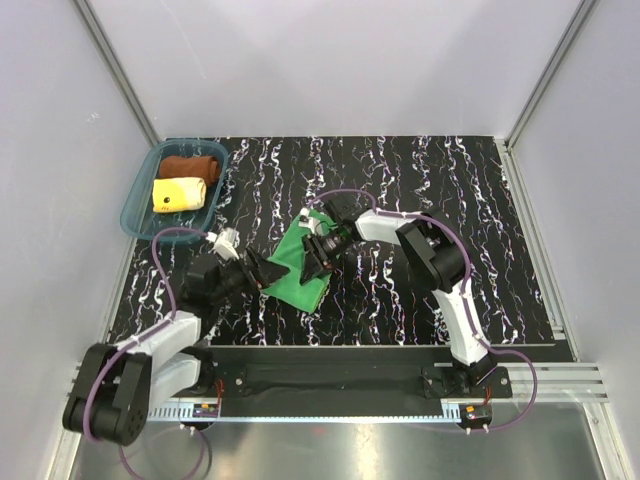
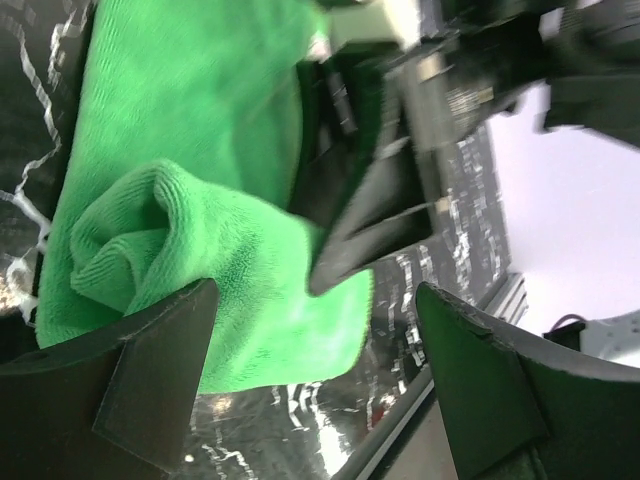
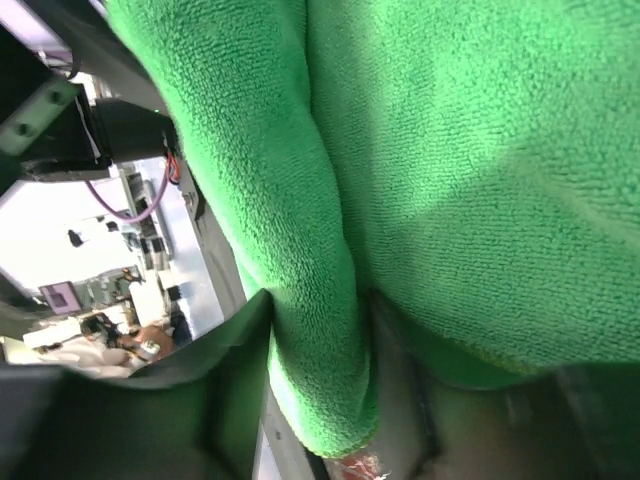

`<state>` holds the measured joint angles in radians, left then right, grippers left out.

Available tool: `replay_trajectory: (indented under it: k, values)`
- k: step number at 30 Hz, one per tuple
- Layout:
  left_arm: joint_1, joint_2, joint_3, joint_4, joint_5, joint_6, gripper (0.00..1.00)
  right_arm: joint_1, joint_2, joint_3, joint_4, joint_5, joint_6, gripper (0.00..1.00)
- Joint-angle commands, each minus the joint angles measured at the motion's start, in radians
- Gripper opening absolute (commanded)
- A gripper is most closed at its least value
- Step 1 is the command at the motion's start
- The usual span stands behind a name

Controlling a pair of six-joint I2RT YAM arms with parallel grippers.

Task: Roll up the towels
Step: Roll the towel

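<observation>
The green towel (image 1: 292,255) lies on the black marbled table between both arms, one edge curled into a loose roll (image 2: 130,240). My left gripper (image 1: 266,272) is at its near left edge, fingers (image 2: 150,380) wide apart over the towel's corner, gripping nothing. My right gripper (image 1: 316,258) reaches in from the right and is opening around a raised fold of the green towel (image 3: 320,250) between its fingers (image 3: 215,380). The rust-brown towel (image 1: 190,163) and the pale yellow towel (image 1: 178,193) lie rolled in the teal tray (image 1: 133,218).
The teal tray stands at the table's back left corner. White walls with metal posts enclose the table. A black rail (image 1: 340,370) with both arm bases runs along the near edge, close in front of the towel.
</observation>
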<state>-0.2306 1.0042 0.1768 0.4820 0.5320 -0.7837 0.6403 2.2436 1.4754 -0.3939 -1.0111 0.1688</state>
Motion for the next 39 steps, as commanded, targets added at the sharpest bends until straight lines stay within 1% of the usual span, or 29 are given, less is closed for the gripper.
replay_trajectory:
  k: [1,3,4,5,7,8,10,11,14,15,16,17,18,19,20,21,22,23,24,26,27,28,31,33,35,37,39]
  values:
    - [-0.013,0.114,0.006,0.154,-0.017,0.043,0.85,-0.005,-0.036,0.037,-0.019,0.023,0.005,0.53]
    - [-0.013,0.155,0.013,0.188,-0.010,0.041,0.84,-0.005,-0.061,0.055,-0.069,0.064,-0.009,0.63]
    - [-0.015,0.169,0.013,0.204,-0.007,0.037,0.84,-0.007,-0.070,0.072,-0.088,0.090,-0.020,0.71]
    - [-0.015,0.186,0.013,0.219,-0.006,0.032,0.84,-0.007,-0.093,0.079,-0.118,0.151,-0.022,0.75]
    - [-0.018,0.194,0.021,0.222,-0.007,0.031,0.84,-0.007,-0.117,0.100,-0.154,0.222,-0.031,0.80]
    - [-0.018,0.192,0.026,0.213,-0.010,0.031,0.84,-0.007,-0.146,0.102,-0.184,0.302,-0.032,0.80]
    - [-0.018,0.183,0.041,0.193,-0.013,0.040,0.84,-0.007,-0.214,0.085,-0.203,0.394,-0.043,0.82]
    - [-0.018,0.174,0.046,0.167,-0.020,0.043,0.84,-0.005,-0.242,0.073,-0.210,0.510,-0.045,0.82]
    - [-0.018,0.130,0.079,0.097,-0.039,0.061,0.84,0.008,-0.389,-0.035,-0.169,0.702,-0.063,0.85]
    - [-0.018,0.113,0.088,0.080,-0.047,0.070,0.84,0.054,-0.424,-0.085,-0.158,0.742,-0.092,0.87]
    - [-0.019,0.108,0.098,0.066,-0.053,0.077,0.84,0.090,-0.450,-0.101,-0.151,0.785,-0.109,0.89]
    - [-0.018,0.103,0.118,0.047,-0.066,0.081,0.85,0.134,-0.484,-0.116,-0.146,0.877,-0.121,0.89]
    - [-0.018,0.105,0.128,0.038,-0.075,0.084,0.84,0.172,-0.489,-0.128,-0.145,0.928,-0.124,0.90]
    - [-0.016,0.105,0.138,0.024,-0.096,0.087,0.84,0.221,-0.486,-0.132,-0.151,0.956,-0.124,0.90]
    - [-0.016,0.099,0.157,-0.008,-0.113,0.089,0.84,0.231,-0.490,-0.142,-0.131,0.954,-0.111,0.90]
    - [-0.013,0.087,0.164,-0.025,-0.131,0.087,0.84,0.237,-0.498,-0.195,-0.102,0.956,-0.066,0.90]
    - [-0.012,0.050,0.174,-0.049,-0.150,0.087,0.84,0.254,-0.527,-0.226,-0.038,0.957,-0.051,0.90]
    - [-0.009,0.030,0.187,-0.130,-0.203,0.084,0.84,0.266,-0.538,-0.253,-0.011,0.971,-0.042,0.90]
    - [-0.003,0.002,0.208,-0.172,-0.233,0.081,0.84,0.284,-0.548,-0.285,0.006,0.999,-0.035,0.90]
    - [0.007,-0.080,0.220,-0.273,-0.297,0.074,0.84,0.343,-0.550,-0.287,0.015,1.067,-0.040,0.90]
    - [0.022,-0.113,0.222,-0.298,-0.311,0.052,0.84,0.360,-0.543,-0.273,0.012,1.089,-0.054,0.91]
    - [0.031,-0.192,0.221,-0.369,-0.351,0.016,0.85,0.387,-0.518,-0.262,-0.002,1.123,-0.063,0.91]
    - [0.059,-0.314,0.216,-0.471,-0.418,-0.018,0.86,0.409,-0.464,-0.221,-0.017,1.173,-0.084,0.91]
    - [0.074,-0.390,0.219,-0.516,-0.403,-0.009,0.89,0.432,-0.440,-0.195,-0.020,1.215,-0.103,0.91]
    - [0.082,-0.400,0.251,-0.568,-0.374,0.007,0.88,0.450,-0.414,-0.181,-0.020,1.269,-0.118,0.92]
    - [0.091,-0.388,0.274,-0.626,-0.369,0.026,0.89,0.470,-0.395,-0.170,-0.016,1.281,-0.135,0.92]
    - [0.102,-0.394,0.280,-0.637,-0.363,0.031,0.88,0.475,-0.377,-0.153,-0.017,1.289,-0.143,0.92]
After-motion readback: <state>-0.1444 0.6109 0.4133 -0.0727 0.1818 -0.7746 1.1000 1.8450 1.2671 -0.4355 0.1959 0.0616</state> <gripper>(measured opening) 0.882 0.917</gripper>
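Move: The green towel's bunched fold is already between the right fingers. From the right hand, the towel's near end lies about 6 cm back, 2 cm left and 2 cm lower, and its far end about 11 cm forward and 3 cm right, 2 cm lower. From the open left hand, the fold is roughly 6 cm to the right, 1 cm back and 6 cm below. The towel's fold is let go as the right fingers open wide. The right hand swings about 4 cm forward, then right and up some 8 cm, before looping back and down over the towel's near end, turning some 60 degrees until its fingers point mostly down. The left hand, still open, dips slightly, then pulls up and left, away from the towel, turning counter-clockwise. ##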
